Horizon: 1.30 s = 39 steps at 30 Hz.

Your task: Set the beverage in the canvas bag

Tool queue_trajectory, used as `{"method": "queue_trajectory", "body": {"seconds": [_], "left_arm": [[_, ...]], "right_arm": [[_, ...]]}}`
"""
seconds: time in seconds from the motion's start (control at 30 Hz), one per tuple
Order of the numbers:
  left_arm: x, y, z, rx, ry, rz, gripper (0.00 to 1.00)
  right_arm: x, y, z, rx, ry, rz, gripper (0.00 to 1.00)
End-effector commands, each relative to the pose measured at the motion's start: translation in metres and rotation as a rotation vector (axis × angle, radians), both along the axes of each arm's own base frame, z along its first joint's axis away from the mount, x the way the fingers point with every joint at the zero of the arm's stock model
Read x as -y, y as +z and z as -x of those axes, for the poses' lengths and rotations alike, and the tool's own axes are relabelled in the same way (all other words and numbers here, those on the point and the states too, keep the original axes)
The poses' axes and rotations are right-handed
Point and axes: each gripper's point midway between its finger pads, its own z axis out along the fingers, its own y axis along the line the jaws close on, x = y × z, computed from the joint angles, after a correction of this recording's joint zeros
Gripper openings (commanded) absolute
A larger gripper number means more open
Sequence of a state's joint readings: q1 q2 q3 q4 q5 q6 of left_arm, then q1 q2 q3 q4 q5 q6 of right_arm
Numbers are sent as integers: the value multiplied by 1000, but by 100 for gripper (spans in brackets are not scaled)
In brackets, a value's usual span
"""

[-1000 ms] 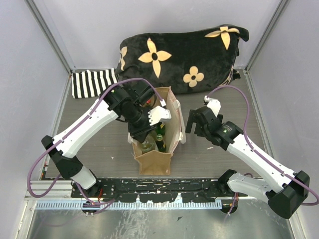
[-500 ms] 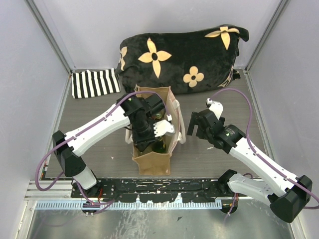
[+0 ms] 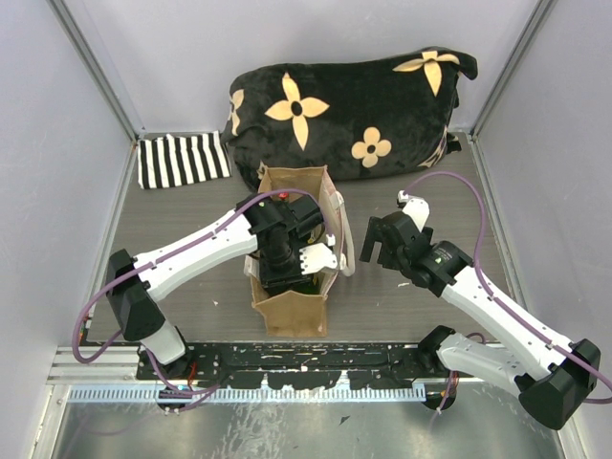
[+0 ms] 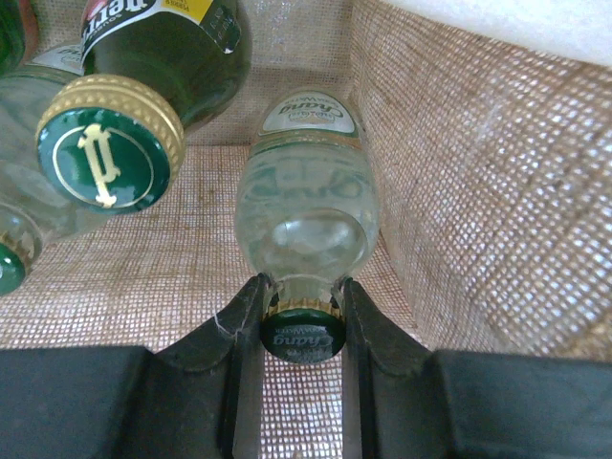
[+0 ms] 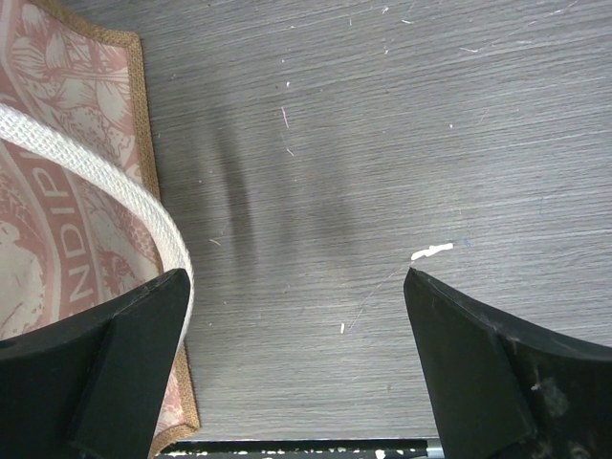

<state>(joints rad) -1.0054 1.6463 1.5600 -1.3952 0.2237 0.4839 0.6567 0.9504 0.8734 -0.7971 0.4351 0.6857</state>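
Observation:
The beverage is a clear glass bottle with a green gold-rimmed cap. It stands inside the canvas bag, its base near the woven floor. My left gripper is shut on its neck just under the cap. From above, the left gripper reaches down into the tan canvas bag and hides the bottle. My right gripper hangs open just right of the bag, nothing between its fingers; the bag's printed side and cream handle lie by its left finger.
A dark green bottle with a green cap and another clear bottle stand in the bag to the left of the held one. A black flowered cushion lies behind the bag, with a striped cloth at the back left.
My left gripper has sunk down into the bag with the bottle, shifting toward the near side. The right arm has barely moved.

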Motion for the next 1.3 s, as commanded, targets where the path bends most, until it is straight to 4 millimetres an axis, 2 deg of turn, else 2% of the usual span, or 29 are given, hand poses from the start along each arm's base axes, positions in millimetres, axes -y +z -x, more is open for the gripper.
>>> {"method": "queue_trajectory", "body": {"seconds": [0.0,0.4,0.53,0.57,0.63,0.73,0.9,0.97,1.27], "left_arm": [[-13,-8,20,-76,-59,-51,0],[-11,-34,20,-77,-30,-88,0],[-12,-37,20,-83,-22,-100,0],[-11,-36,19,-79,-22,-98,6],[-8,-32,16,-57,-16,-78,24],[-1,-22,11,-21,-6,-29,45],[9,-3,6,18,13,41,68],[15,5,4,30,18,69,71],[30,43,-7,95,35,166,76]], "right_arm": [[3,12,-1,38,-28,-31,100],[6,13,2,39,-36,-35,100],[6,13,2,39,-36,-32,100],[6,13,1,39,-37,-31,100],[7,13,1,41,-39,-29,100],[6,14,1,41,-39,-28,100],[5,14,-2,40,-33,-18,100],[5,14,-3,40,-29,-14,100],[0,24,-10,56,-23,-16,100]]}}
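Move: The left gripper holds the last clear bottle by its neck inside the canvas bag. Its spot on the bag floor is some 17 cm below the fingers, about 1 cm back and 2 cm right. From the fingers, the nearest green bottle stands about 6 cm ahead and 4 cm right, the other clear bottle roughly 11 cm ahead and 1 cm right, both middles some 8 cm lower. From the right hand, that floor spot lies about 22 cm left, 10 cm back and 16 cm down. Bring the left gripper straight down about 1.5 cm more, still pinching the clear bottle's neck, to set it on the bag floor at the near end. Hold still there, then open the fingers and let go of the neck. Rise nearly 3 cm, easing some 2 cm right and slightly forward, with a small tilt. ##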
